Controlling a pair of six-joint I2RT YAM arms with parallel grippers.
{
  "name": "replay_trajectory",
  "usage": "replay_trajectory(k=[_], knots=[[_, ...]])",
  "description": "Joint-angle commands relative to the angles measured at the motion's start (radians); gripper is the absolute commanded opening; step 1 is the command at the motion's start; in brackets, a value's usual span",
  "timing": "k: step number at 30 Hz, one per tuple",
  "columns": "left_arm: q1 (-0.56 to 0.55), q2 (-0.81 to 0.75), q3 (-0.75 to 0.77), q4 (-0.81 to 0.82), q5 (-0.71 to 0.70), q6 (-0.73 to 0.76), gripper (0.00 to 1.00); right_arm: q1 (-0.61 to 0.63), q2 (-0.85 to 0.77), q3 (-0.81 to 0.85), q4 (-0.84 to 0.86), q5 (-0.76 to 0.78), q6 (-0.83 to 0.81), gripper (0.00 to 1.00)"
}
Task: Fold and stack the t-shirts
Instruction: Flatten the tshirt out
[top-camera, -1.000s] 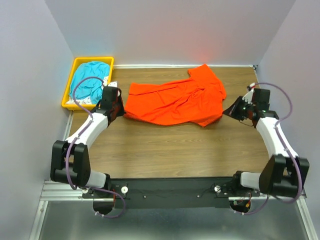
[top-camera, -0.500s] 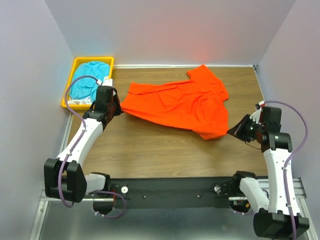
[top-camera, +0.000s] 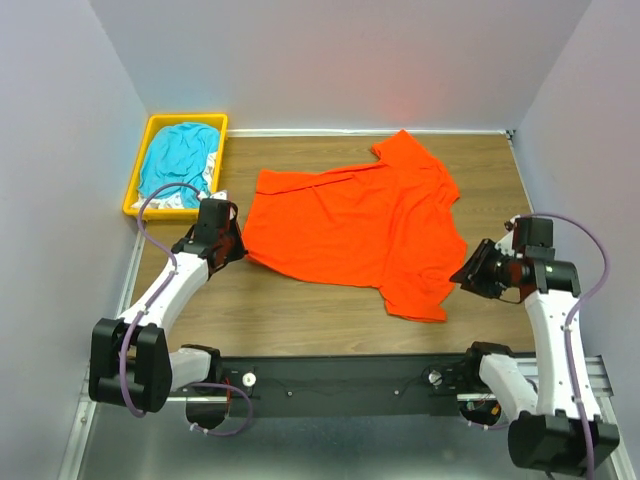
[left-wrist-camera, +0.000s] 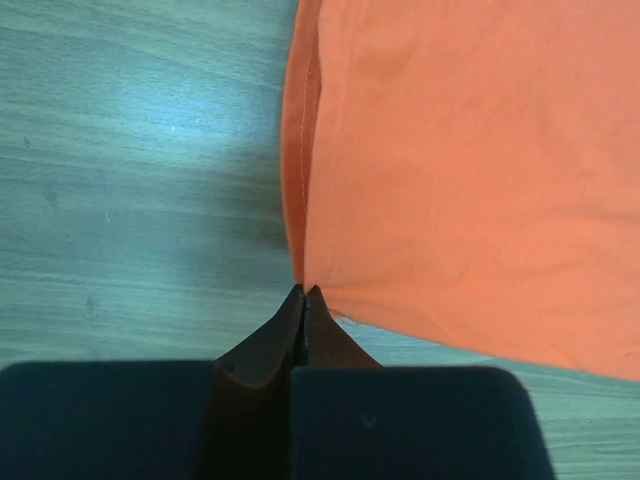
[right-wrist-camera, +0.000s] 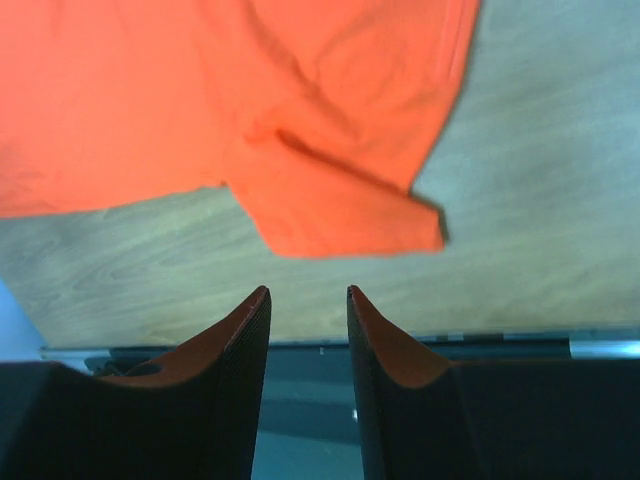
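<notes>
A bright orange-red t-shirt (top-camera: 360, 225) lies spread out in the middle of the wooden table. My left gripper (top-camera: 238, 250) sits at its left near corner. In the left wrist view the gripper (left-wrist-camera: 303, 292) is shut, with the tips pinching that corner of the orange cloth (left-wrist-camera: 470, 180). My right gripper (top-camera: 462, 277) hovers just off the shirt's right near corner. In the right wrist view it (right-wrist-camera: 308, 290) stands open and empty, and the shirt (right-wrist-camera: 200, 100) lies ahead of the tips, apart from them. A teal-blue t-shirt (top-camera: 178, 160) lies bunched over some white fabric (top-camera: 205, 182).
The teal shirt and white fabric sit in a yellow bin (top-camera: 186, 118) at the back left corner. Grey walls close in the table on three sides. The table's near edge and a metal rail (right-wrist-camera: 500, 345) lie just under my right gripper.
My right gripper dragged the shirt's right side toward the near edge, then opened and let it go. My left gripper shifted slightly nearer with its corner. The shirt now lies flatter.
</notes>
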Motion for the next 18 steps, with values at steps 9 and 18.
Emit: replay_trajectory(k=[9,18], knots=[[0.011,-0.053,-0.022,0.034,-0.066,-0.034,0.0,-0.004,0.324,-0.209,0.596,0.056,0.081,0.43],[0.037,-0.035,-0.045,0.08,-0.088,-0.031,0.0,-0.007,0.585,-0.215,0.811,0.288,0.154,0.43]])
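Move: The shirt's right-hand shoulder edge, where my open right fingers are headed, lies about 10 cm ahead of my right hand, 4 cm to its right and some 15 cm below. The near sleeve lies lower too, about 2 cm ahead and 4 cm left of that hand; the collar sits some 12 cm beyond the shoulder edge and 3 cm farther right. From my left hand, that edge is about 52 cm right, 5 cm back and 8 cm down. I swoop my right hand down about 13 cm and forward about 9 cm, slanting a little right late on, from above the near sleeve to just over the shoulder edge. Its fingers stay partly open and point down more steeply as the wrist turns some 10 degrees clockwise. My left hand keeps the hem corner pinched and eases it about 1.5 cm left. ##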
